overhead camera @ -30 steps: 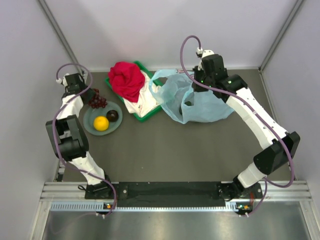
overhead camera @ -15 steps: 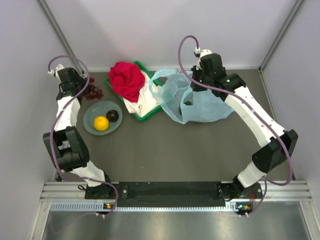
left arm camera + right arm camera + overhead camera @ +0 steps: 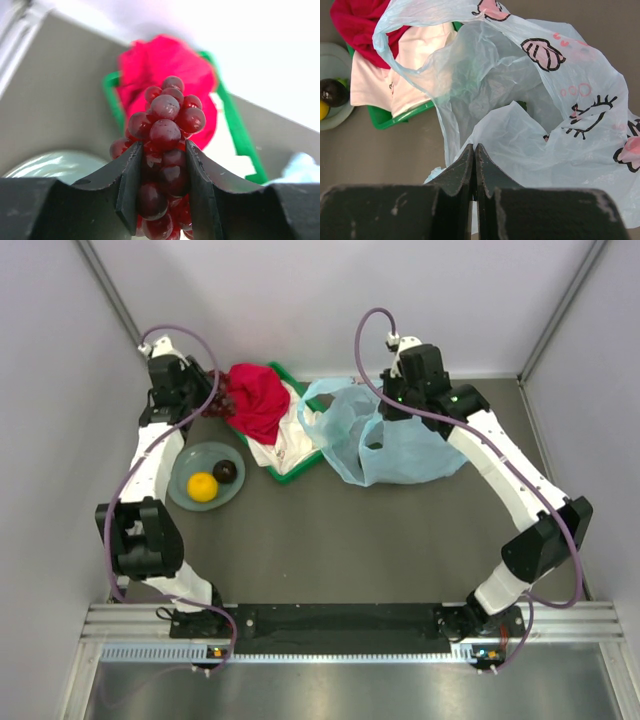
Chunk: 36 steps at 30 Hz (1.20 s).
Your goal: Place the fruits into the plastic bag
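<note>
A bunch of dark red grapes (image 3: 165, 132) is clamped between my left gripper's (image 3: 161, 165) jaws and hangs in the air next to the red cloth (image 3: 255, 400); from above the grapes (image 3: 222, 402) show just right of that gripper (image 3: 212, 400). An orange-yellow citrus (image 3: 202, 486) and a dark round fruit (image 3: 226, 471) lie on the grey-green plate (image 3: 185, 460). My right gripper (image 3: 474, 147) is shut on a fold of the light-blue plastic bag (image 3: 545, 115), holding its mouth up. A dark green fruit (image 3: 521, 105) shows through the bag (image 3: 400, 450).
A green tray (image 3: 290, 472) with the red cloth and a white cloth (image 3: 280, 445) sits between the plate and the bag. Grey walls close in the back and both sides. Both arm bases stand at the near edge.
My left gripper has carried the grapes up from beside the plate toward the back and right, up to the red cloth. The right gripper has barely moved.
</note>
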Motion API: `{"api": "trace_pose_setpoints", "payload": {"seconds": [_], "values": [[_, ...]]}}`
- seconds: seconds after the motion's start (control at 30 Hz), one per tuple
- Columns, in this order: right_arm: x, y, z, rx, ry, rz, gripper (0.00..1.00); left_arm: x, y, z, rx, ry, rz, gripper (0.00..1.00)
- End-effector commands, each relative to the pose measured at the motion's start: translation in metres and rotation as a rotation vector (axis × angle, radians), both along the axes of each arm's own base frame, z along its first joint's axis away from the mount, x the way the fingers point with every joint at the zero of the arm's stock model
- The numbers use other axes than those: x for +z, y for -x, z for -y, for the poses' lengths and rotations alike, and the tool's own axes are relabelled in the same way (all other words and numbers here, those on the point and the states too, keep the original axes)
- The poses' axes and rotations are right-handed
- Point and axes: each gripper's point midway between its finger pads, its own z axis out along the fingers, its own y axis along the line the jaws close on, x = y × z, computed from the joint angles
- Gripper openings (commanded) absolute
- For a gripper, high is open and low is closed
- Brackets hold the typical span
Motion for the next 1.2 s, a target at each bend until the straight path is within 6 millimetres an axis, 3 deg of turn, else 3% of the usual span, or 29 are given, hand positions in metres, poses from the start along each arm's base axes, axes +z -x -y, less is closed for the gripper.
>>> {"api": "trace_pose_setpoints", "payload": {"seconds": [0.0, 0.13, 0.27, 0.43, 0.57, 0.67, 0.87, 1.17], "values": [[0.026, -0.01, 0.002, -0.024, -0.032, 0.066, 0.0, 0.067, -0.023, 0.02, -0.105, -0.054, 0.21, 0.42], [0.025, -0.012, 0.003, -0.038, -0.037, 0.062, 0.0, 0.092, -0.034, 0.059, -0.255, -0.118, 0.268, 0.42], [0.026, -0.012, 0.002, -0.045, -0.046, 0.059, 0.0, 0.114, -0.036, 0.125, -0.423, -0.05, 0.335, 0.42], [0.025, -0.011, 0.003, -0.053, -0.045, 0.05, 0.0, 0.135, -0.018, 0.204, -0.619, 0.037, 0.431, 0.42], [0.024, -0.011, 0.003, -0.053, -0.047, 0.047, 0.0, 0.127, 0.0, 0.265, -0.807, 0.125, 0.422, 0.4], [0.025, -0.01, 0.003, -0.056, -0.051, 0.044, 0.0, 0.13, 0.02, 0.295, -0.897, 0.134, 0.436, 0.4], [0.02, -0.007, 0.0, -0.049, -0.065, 0.021, 0.0, 0.118, 0.051, 0.326, -1.004, 0.158, 0.403, 0.4], [0.02, 0.001, 0.004, -0.05, -0.066, 0.019, 0.0, 0.084, 0.073, 0.328, -1.045, 0.097, 0.294, 0.4]]}}
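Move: The grapes are already in my left hand. The bag's mouth, where they are going, lies about 36 cm to its right, 5 cm back and 8 cm lower. On the way, the red cloth in the basket sits some 12 cm ahead, 8 cm right and 22 cm below; the bowl is about 7 cm back, 2 cm left and 25 cm below. From my right hand, the mouth is roughly 5 cm ahead, 6 cm left and 10 cm lower. Keeping the grapes pinched, I swing my left hand about 33 cm to the right over the basket to the bag's mouth. I lift some 8 cm and edge forward at first, then draw back and sink a little at the end, turning the wrist clockwise by nearly 60 degrees. My right hand stays put, still pinching the bag's rim. ##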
